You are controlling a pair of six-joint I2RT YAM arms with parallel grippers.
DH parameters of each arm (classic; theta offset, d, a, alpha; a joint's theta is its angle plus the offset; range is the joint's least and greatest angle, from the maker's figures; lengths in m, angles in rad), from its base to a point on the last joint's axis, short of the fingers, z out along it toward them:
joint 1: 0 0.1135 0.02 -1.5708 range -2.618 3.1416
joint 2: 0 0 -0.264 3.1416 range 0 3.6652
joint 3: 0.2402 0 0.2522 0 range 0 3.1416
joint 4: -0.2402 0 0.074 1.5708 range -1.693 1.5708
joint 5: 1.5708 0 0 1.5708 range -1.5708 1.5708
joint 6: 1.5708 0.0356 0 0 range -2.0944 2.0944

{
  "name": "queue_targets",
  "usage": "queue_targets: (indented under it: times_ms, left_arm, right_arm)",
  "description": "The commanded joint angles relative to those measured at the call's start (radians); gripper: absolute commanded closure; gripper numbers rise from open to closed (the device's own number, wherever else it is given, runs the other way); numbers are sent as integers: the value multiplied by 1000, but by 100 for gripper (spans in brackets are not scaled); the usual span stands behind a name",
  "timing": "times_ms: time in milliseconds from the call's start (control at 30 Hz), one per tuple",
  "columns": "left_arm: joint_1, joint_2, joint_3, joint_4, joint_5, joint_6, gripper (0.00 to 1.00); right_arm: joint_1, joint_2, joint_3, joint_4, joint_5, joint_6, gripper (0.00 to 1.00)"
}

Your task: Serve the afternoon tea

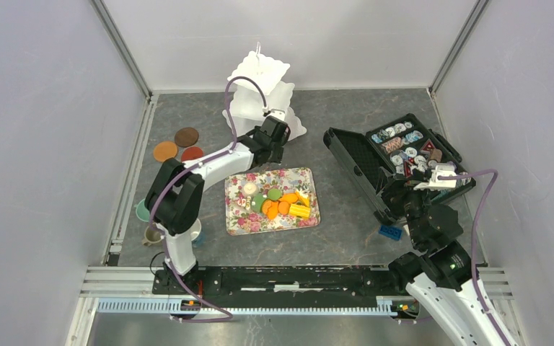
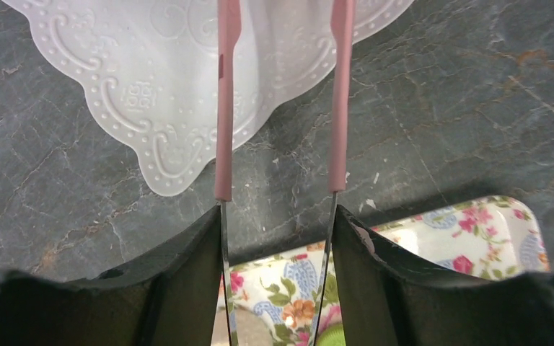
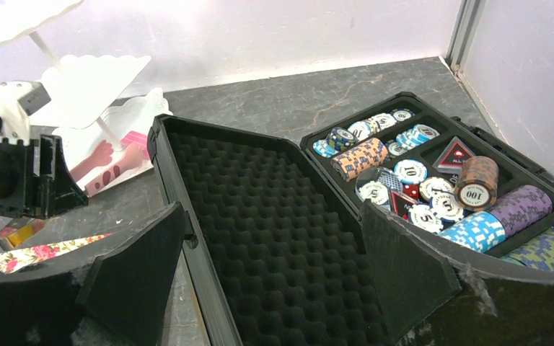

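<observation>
Small orange, green and yellow cakes (image 1: 281, 205) lie on a floral tray (image 1: 306, 173). My left gripper (image 1: 274, 148) hovers between that tray and the white tiered stand (image 1: 260, 72). It is part open on pink-tipped metal tongs (image 2: 223, 108), whose arms stand apart with nothing between them. The tong tips reach over the stand's lowest plate (image 2: 151, 86); the tray (image 2: 476, 231) and a green cake (image 2: 332, 337) show below the left gripper (image 2: 278, 213). Brown and orange saucers (image 1: 186, 137) lie at the far left. A teal cup (image 1: 142, 210) and a tan cup (image 1: 151, 236) stand by the left arm's base. My right gripper (image 3: 274, 216) is open over the case.
An open black case (image 1: 404, 155) with foam lid (image 3: 260, 202) and poker chips (image 3: 418, 180) fills the right side. A small blue brick (image 1: 389, 232) lies in front of it. Grey walls and metal rails enclose the table.
</observation>
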Motion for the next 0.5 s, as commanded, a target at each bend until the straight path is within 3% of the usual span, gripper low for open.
queue_targets:
  times_ms: [0,200,467]
  left_arm:
    - [-20,-106,-7,-7,16,-68,40]
    - [-27,-164,-32,-87,77,-100,39]
    - [-31,-380,-158,-242,303,-135,40]
  right_arm:
    - [5,-9,-15,42,-8,9,2]
    - [5,-10,-21,46,-10,6,2]
    - [5,4,1,52,-14,-4,2]
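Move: The left hand, still holding the tongs open, is near the tray's far edge: the food tray's middle lies about 10 cm back, 1 cm left and 8 cm below. The pink cake on the stand's lowest plate is some 15 cm ahead and 2 cm right; the round green slice lies 7 cm back, dead in line. From the idle right hand the tray is roughly 33 cm left, 5 cm ahead, 26 cm down. The left hand lifts the tongs about 3 cm, then draws back some 7 cm from stand towards tray. ##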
